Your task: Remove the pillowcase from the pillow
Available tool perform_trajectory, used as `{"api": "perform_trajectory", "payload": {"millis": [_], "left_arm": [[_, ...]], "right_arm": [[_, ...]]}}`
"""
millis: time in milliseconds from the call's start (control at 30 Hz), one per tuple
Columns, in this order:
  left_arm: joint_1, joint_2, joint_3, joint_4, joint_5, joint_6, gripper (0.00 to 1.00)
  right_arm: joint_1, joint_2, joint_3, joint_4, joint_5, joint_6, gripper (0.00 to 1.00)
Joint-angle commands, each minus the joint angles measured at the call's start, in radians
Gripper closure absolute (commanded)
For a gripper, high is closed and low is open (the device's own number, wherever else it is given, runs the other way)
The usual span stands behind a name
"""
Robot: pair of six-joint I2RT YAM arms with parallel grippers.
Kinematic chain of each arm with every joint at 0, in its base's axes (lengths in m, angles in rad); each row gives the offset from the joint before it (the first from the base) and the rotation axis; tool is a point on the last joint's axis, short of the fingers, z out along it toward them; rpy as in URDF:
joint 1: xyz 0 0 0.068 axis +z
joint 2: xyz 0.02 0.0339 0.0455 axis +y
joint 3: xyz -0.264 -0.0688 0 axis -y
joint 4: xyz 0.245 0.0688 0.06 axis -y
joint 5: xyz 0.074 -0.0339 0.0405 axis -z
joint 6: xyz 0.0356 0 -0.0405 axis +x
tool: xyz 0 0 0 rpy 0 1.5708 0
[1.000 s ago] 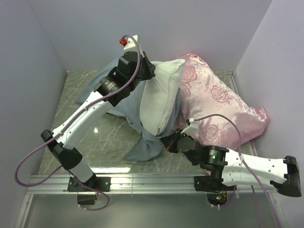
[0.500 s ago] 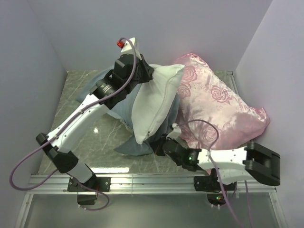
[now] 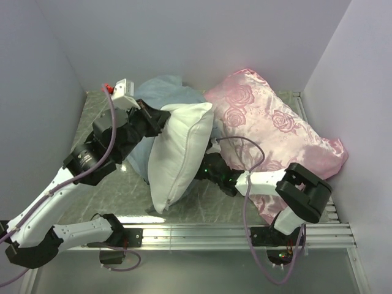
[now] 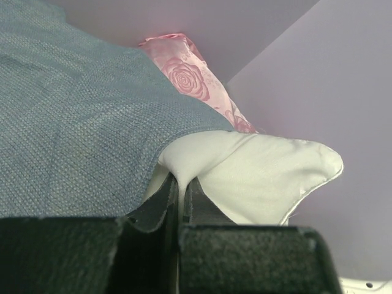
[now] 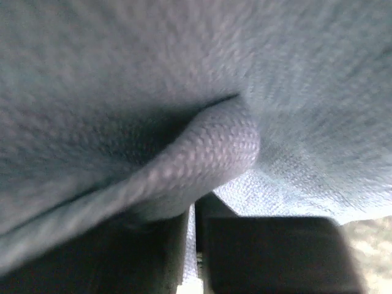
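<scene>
The white pillow (image 3: 179, 153) stands on edge in the middle, mostly bare. My left gripper (image 3: 160, 116) is shut on its upper corner; in the left wrist view white pillow cloth (image 4: 263, 171) is pinched between the jaws of the left gripper (image 4: 182, 180). The grey-blue pillowcase (image 3: 164, 92) bunches behind and to the left of the pillow, and fills the left wrist view's left side (image 4: 73, 122). My right gripper (image 3: 205, 166) reaches under the pillow's right edge. The right wrist view shows it (image 5: 192, 211) shut on a fold of the pillowcase (image 5: 184, 73).
A pink satin rose-patterned cushion (image 3: 269, 128) lies at the back right against the wall, touching the pillow. Lilac walls close in the left, back and right sides. Bare marble tabletop (image 3: 98, 110) shows at the left, and a metal rail (image 3: 196, 233) runs along the near edge.
My left arm has swung left and nearer, pulling the pillow with it. My right arm has folded and reached left under the pillow. More of the pillow is bare.
</scene>
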Motion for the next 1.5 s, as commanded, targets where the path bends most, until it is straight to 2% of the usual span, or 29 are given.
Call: {"api": "perform_trajectory", "payload": {"millis": [0, 67, 133, 233, 400, 500, 533, 600, 733, 867, 1033, 1167, 1300, 1467], "left_arm": [[-0.011, -0.040, -0.040, 0.165, 0.026, -0.045, 1.00], [-0.014, -0.061, -0.095, 0.182, 0.046, -0.057, 1.00], [-0.018, -0.087, -0.135, 0.197, 0.064, -0.065, 1.00], [-0.030, -0.121, -0.239, 0.211, 0.107, -0.095, 0.99], [-0.068, -0.133, -0.376, 0.246, 0.090, -0.140, 1.00], [-0.068, -0.147, -0.437, 0.263, 0.055, -0.150, 1.00], [-0.068, -0.153, -0.447, 0.276, 0.055, -0.150, 1.00], [-0.068, -0.143, -0.447, 0.288, 0.050, -0.149, 0.99], [-0.070, -0.108, -0.445, 0.341, 0.072, -0.163, 1.00], [-0.071, -0.057, -0.421, 0.375, 0.070, -0.177, 0.99], [-0.073, 0.041, -0.349, 0.408, 0.084, -0.177, 1.00], [-0.074, 0.109, -0.290, 0.415, 0.109, -0.167, 1.00], [-0.076, 0.199, -0.220, 0.403, 0.121, -0.160, 1.00], [-0.074, 0.262, -0.157, 0.398, 0.142, -0.154, 1.00]], "right_arm": [[-0.058, 0.001, 0.049, 0.073, -0.134, -0.058, 0.84], [-0.110, -0.022, 0.072, 0.043, -0.171, -0.089, 0.75], [-0.162, -0.025, 0.095, 0.017, -0.282, -0.104, 0.72], [-0.236, -0.027, 0.187, -0.081, -0.359, -0.124, 0.66], [-0.245, 0.001, 0.337, -0.337, -0.299, -0.193, 0.57], [-0.249, -0.099, 0.286, -0.365, -0.229, -0.155, 0.50], [-0.259, -0.185, 0.228, -0.358, -0.203, -0.146, 0.44], [-0.266, -0.278, 0.183, -0.364, -0.177, -0.129, 0.36], [-0.273, -0.525, 0.138, -0.439, -0.139, -0.123, 0.30], [-0.274, -0.700, 0.126, -0.542, -0.065, -0.117, 0.25], [-0.269, -0.896, 0.045, -0.566, -0.119, -0.127, 0.19], [-0.205, -0.918, -0.040, -0.545, -0.142, -0.152, 0.16], [-0.049, -0.958, -0.127, -0.526, 0.027, -0.138, 0.11], [0.025, -0.956, -0.184, -0.493, 0.067, -0.091, 0.07]]}}
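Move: The white pillow hangs on end from the left fingers, its middle about 16 cm below that hand, 3 cm back and 4 cm to its right. The right hand is low beneath it, tips at a fold of the blue case: the pillow's middle lies some 17 cm above, 2 cm back and about level sideways. From the right hand, the case's bulk lies roughly 22 cm ahead and 4 cm left, the pink pillow 15 cm ahead and 37 cm right. The white pillow, its corner still pinched by the left hand, is lowered about 14 cm, then carried 11 cm right as those fingers tip downward. The right hand opens and comes free of the case fold, reaching 7 cm forward, then swings right and up around the pillow, finally dropping some 10 cm and drawing back beside its right side, jaws wide. ##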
